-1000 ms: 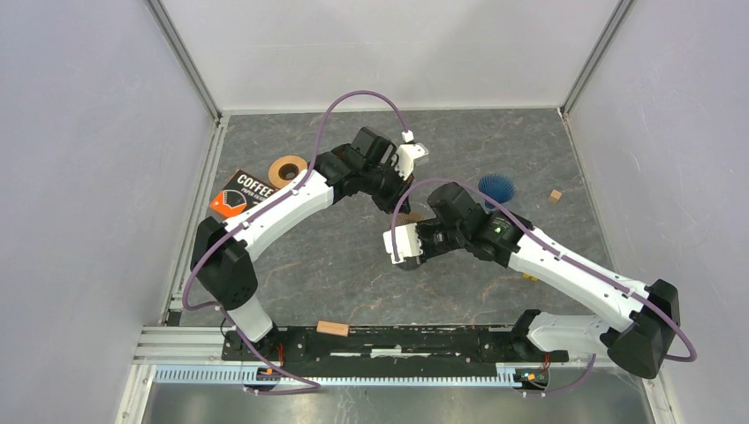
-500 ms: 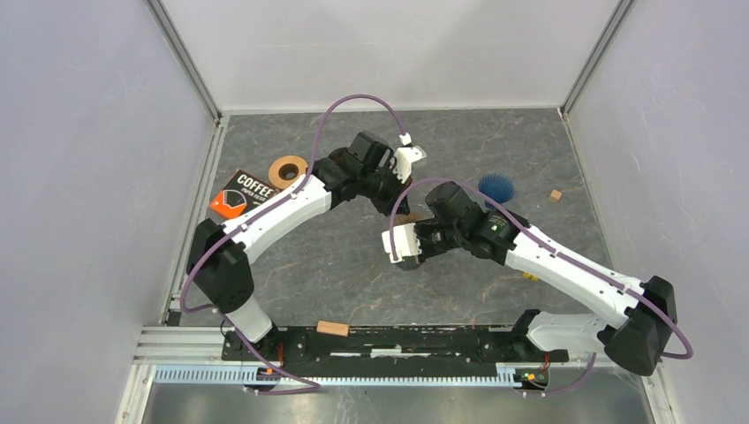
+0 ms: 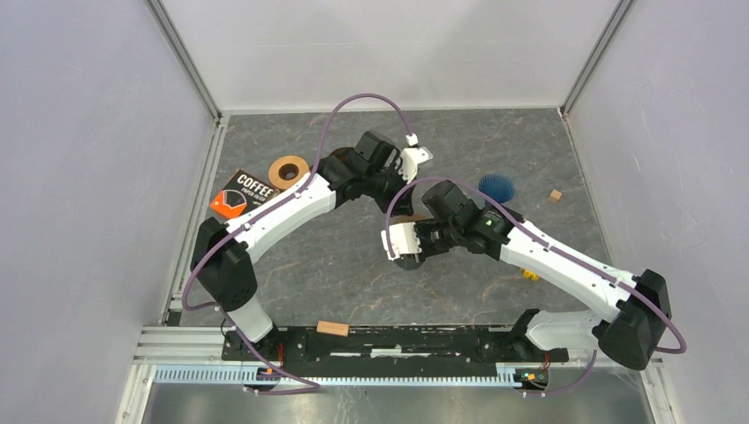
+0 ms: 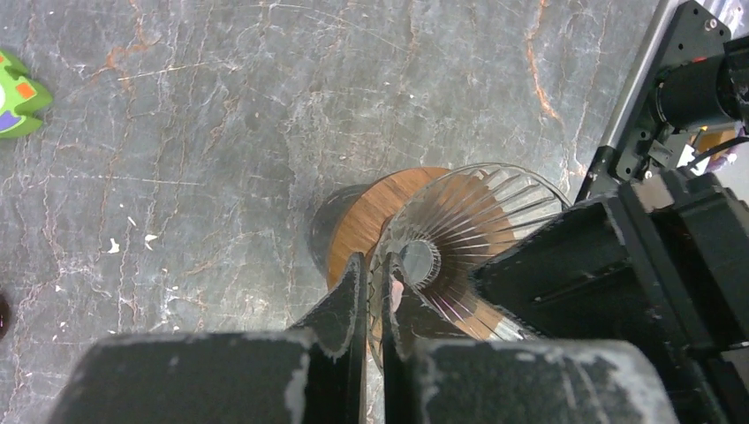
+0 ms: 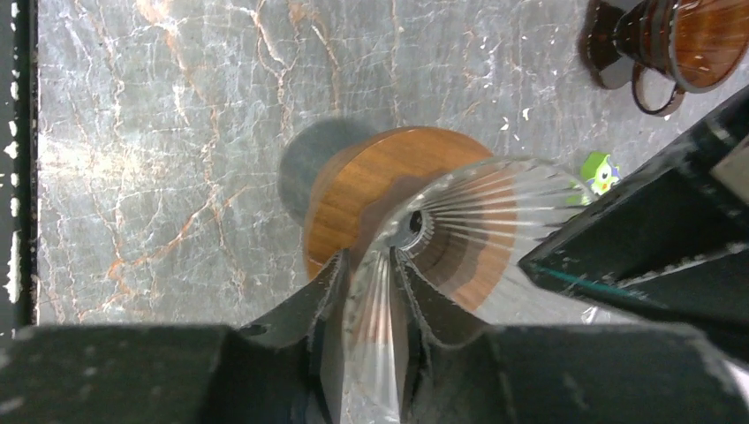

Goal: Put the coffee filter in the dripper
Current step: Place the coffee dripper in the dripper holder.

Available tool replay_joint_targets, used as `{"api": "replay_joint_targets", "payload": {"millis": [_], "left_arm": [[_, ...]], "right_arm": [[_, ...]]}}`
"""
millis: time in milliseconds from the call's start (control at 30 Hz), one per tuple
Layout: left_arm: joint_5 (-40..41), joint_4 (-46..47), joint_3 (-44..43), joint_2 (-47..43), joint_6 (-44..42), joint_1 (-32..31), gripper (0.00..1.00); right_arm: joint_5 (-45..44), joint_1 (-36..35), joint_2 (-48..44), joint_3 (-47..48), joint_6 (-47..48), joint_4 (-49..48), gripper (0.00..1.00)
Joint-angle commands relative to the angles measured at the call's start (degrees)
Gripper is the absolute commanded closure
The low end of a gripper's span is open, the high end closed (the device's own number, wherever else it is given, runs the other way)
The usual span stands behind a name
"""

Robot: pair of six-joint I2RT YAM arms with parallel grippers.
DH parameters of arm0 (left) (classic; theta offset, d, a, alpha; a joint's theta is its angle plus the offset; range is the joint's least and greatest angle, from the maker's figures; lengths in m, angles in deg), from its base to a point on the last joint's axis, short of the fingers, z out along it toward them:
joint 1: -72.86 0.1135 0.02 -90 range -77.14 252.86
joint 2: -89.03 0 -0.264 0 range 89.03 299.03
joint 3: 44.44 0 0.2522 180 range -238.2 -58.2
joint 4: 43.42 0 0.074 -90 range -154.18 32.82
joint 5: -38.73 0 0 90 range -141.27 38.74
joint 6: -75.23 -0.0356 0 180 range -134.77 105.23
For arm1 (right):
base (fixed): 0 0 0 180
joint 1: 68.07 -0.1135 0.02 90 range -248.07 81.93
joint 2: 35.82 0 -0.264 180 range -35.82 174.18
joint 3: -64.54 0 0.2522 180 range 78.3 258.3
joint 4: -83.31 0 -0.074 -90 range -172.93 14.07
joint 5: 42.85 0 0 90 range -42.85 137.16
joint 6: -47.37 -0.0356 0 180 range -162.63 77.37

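A clear ribbed cone, which I take for the dripper, stands on a round wooden base between both arms. My left gripper is shut on the cone's near wall, one finger inside and one outside. My right gripper straddles the opposite wall with its jaws a little apart. I cannot tell any separate coffee filter apart inside the cone. A blue pleated cone lies alone to the right, held by nothing.
A brown see-through dripper with a handle sits to the left, showing from above as a dark brown shape partly hidden by the left arm. Near it lie a black "COFFEE" packet and a green toy. A wooden block rests on the front rail.
The right jaws have eased apart on the cone's wall. Both arms have shifted only slightly; the left grip is unchanged.
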Motion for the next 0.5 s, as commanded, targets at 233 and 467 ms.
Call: {"api": "replay_joint_targets", "payload": {"millis": [233,467], "left_arm": [[2.9,-7.0,-0.4,2.5,-5.2,-2.0,0.90],[3.6,-7.1,-1.0,2.8,-5.7,-1.7,0.86]], "right_arm": [[-2.5,1.0,0.2,4.5,-0.3,4.9,0.55],[-2.1,1.2,0.4,9.7,-0.2,7.2,0.50]]}}
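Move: Both hands are at the clear coffee dripper's rim. For the right hand, the wooden dripper holder's middle lies about 3 cm ahead, 2 cm left and 6 cm below; the dripper's middle is some 3 cm ahead, 1 cm left and 3 cm down. The glass carafe stands directly under the holder, its middle 12 cm below that hand. From the left hand, the holder is about 3 cm back, 2 cm right and 8 cm below, and the green toy 17 cm ahead, 1 cm left, 18 cm below. The right fingertips let go of the dripper's near rim, spreading from about a quarter to half open so that the rim stands loosely between them. Meanwhile the right hand eases about 1 cm to its right, then lifts some 1.5 cm. The left fingers keep the far rim pinched, shifting barely half a centimetre back and right before holding still. ##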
